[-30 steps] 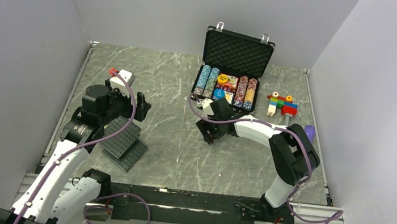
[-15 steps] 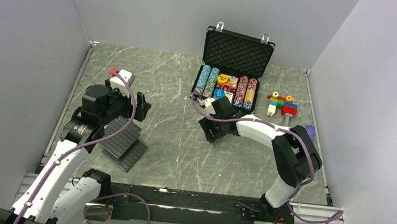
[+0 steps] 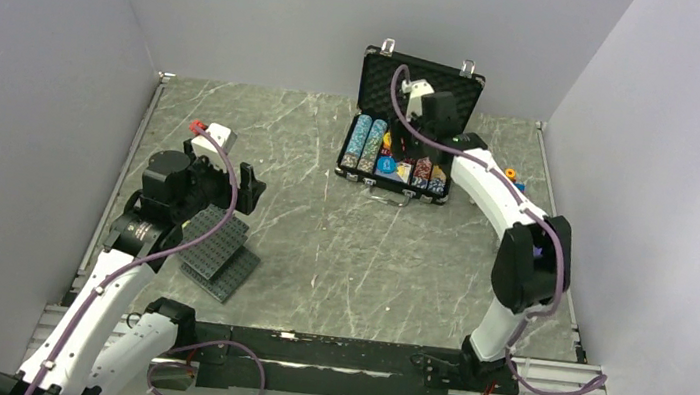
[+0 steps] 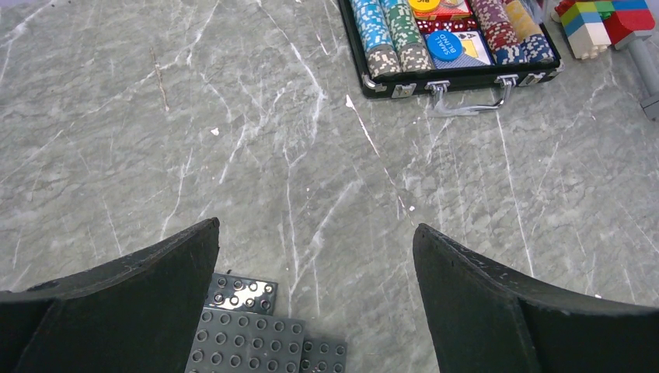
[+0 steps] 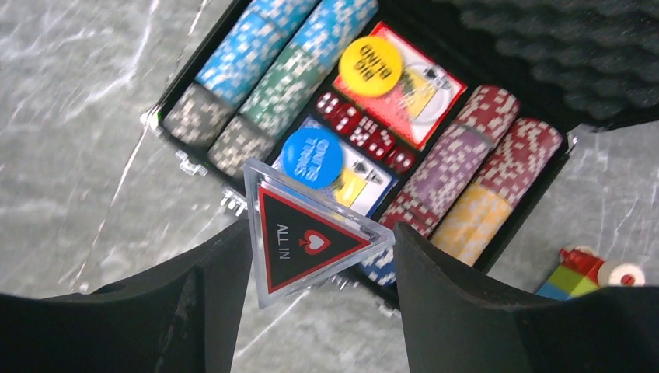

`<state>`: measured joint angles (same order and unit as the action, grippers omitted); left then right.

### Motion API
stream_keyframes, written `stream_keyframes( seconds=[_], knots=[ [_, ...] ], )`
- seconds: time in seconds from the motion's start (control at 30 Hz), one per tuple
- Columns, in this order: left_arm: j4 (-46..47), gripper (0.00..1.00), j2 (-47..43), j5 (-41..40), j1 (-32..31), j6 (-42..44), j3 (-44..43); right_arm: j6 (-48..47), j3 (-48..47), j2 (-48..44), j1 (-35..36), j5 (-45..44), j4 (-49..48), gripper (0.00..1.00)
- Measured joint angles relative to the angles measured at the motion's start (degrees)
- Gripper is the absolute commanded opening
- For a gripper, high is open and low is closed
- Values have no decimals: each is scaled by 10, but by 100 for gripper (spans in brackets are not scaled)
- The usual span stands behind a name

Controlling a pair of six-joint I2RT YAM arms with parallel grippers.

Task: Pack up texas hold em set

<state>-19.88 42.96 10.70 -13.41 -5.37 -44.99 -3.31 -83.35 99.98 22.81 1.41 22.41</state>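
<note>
The texas hold em set is an open black case (image 3: 384, 89) at the back of the table, with foam lid (image 5: 559, 54) upright. Inside lie chip rows (image 5: 256, 70), red dice (image 5: 361, 132), a yellow button (image 5: 371, 66) and a blue button (image 5: 311, 158). My right gripper (image 5: 322, 228) hangs above the case's contents, shut on a clear triangular "ALL IN" button (image 5: 307, 233) wedged between both fingers. In the top view the right gripper (image 3: 413, 143) hovers over the case's contents. My left gripper (image 4: 315, 229) stands open and holds nothing, far left of the case.
Dark grey studded plates (image 3: 217, 247) lie under the left gripper, seen also in the left wrist view as studded plates (image 4: 249, 334). A colourful toy-block figure (image 4: 598, 19) stands right of the case. The case's handle (image 4: 466, 105) juts toward the arms.
My right arm rose from the table in front of the case and swung back over it, the triangular button now between its fingers. The left arm has not moved.
</note>
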Motion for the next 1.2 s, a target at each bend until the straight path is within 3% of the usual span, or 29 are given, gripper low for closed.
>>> stream_keyframes(
  seconds=[0.43,1.0,1.2],
  knots=[
    [2,98,0,0,0,0,0,14,-99,175,-33,3,9,33],
    [3,98,2,0,0,0,0,3,-134,223,-50,13,22,36],
    [3,98,5,0,0,0,0,-4,-135,231,-51,17,27,44]
  ],
)
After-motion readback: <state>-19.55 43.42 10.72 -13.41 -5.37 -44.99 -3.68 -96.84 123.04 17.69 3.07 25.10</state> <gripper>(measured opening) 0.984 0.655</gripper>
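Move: The right hand holds the triangular ALL IN button some 14 cm above the blue card deck in the open case, which lies about 4 cm farther out and hardly a centimetre to its right. The dice row is about 8 cm ahead, 1 cm right. The yellow BIG BLIND button is 11 cm ahead, 1 cm left, and the purple chip row 7 cm ahead, 8 cm right. From the left hand the blue deck is roughly 22 cm ahead, 31 cm right and 22 cm down. Downward and forward, the right hand carries the still-pinched ALL IN button into the open case: a quick reach out, then a steep drop that slows into a creep between blue deck and dice, about 11 cm down and 6 cm forward in all, edging slightly right near the end. The wrist tips some 10 degrees further down; the fingers keep their grip. ##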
